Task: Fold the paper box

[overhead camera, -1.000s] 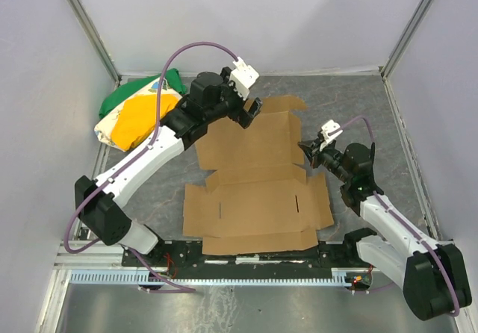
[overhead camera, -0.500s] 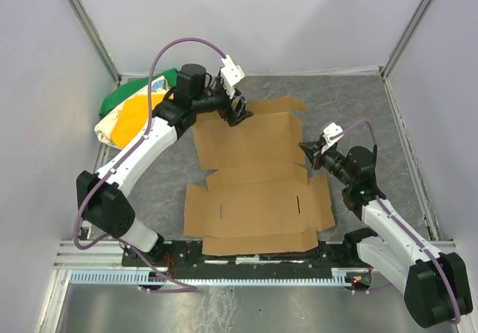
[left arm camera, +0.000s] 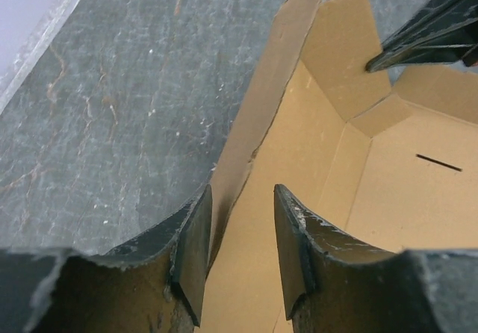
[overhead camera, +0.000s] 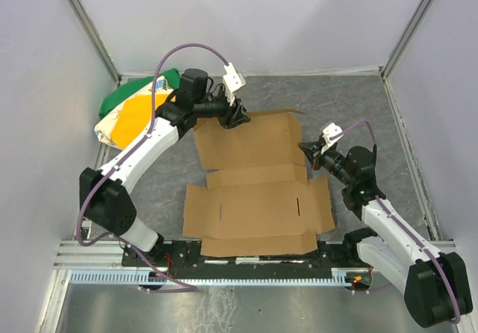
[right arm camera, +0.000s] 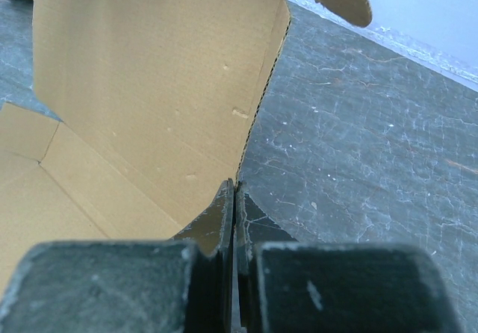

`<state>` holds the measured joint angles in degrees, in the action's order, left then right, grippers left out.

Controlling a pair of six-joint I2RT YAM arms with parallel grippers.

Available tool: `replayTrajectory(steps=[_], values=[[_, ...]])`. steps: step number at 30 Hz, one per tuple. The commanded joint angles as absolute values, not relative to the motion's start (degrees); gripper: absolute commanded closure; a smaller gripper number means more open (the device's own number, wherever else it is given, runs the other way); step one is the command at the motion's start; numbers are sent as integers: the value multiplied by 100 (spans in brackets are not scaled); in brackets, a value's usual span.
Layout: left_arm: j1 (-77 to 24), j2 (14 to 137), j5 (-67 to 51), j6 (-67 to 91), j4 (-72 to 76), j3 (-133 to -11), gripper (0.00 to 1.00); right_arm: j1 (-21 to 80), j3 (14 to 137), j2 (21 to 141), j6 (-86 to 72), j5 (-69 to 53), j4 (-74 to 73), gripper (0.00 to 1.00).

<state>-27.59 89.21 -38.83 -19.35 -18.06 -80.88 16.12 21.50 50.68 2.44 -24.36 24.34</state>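
The paper box (overhead camera: 254, 191) is a wide brown cardboard sheet lying mostly flat on the grey table. Its back flap (left arm camera: 265, 86) stands up on edge. My left gripper (overhead camera: 237, 115) is open at the flap's left end, and in the left wrist view (left arm camera: 240, 191) the raised flap sits between the jaws, close to the left finger. My right gripper (overhead camera: 306, 150) is shut, with its tips at the sheet's right edge. In the right wrist view (right arm camera: 235, 187) the cardboard (right arm camera: 149, 86) tilts up and its edge runs down to the closed tips. I cannot tell whether they pinch it.
A green, yellow and white cloth bundle (overhead camera: 134, 113) lies at the back left, beside the left arm. Grey walls with metal posts close in the table (overhead camera: 351, 101) on three sides. A metal rail (overhead camera: 246, 262) runs along the near edge.
My left gripper has swung left and down onto the back flap. The flap has gone from lying flat to standing up. The right gripper has hardly moved.
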Motion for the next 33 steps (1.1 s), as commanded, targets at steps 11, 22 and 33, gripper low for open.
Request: replayTrajectory(steps=[11, 22, 33], values=[[-2862, 8857, -1814, -1712, -721, -7858, 89, 1626, 2180, 4967, 237, -2450, 2464, 98], [-2867, 8185, -2204, -1534, -688, -7936, 97, 1623, 3615, 5230, -654, -983, 220, 3], [-3131, 8496, -2225, -1660, -2968, -9285, 97, 1537, 6185, 6838, -2857, 944, -4377, 1]])
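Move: Just beyond the left fingertips, about 3 cm ahead, 1 cm to the left and 2 cm below, runs the top edge of the box's raised panel. Its end flap is some 12 cm to the left hand's right and 2 cm farther out. The slot in the box floor lies about 25 cm back, 6 cm left and 20 cm down. The right fingers are shut on the panel's right side edge; the left hand's gripping spot lies about 17 cm left, 10 cm ahead and 5 cm above them. Easing forward about 3 cm, a little left and down, the left hand brings its part-open fingers over the panel's top edge and shuts them on it, pinching. It then lifts some 8 cm, keeping hold and drawing slightly back. Just after that pinch, the right hand opens wide, frees the side edge and backs off 6 cm right, with smaller moves forward and up, turning about 30 degrees clockwise and tipping down. ##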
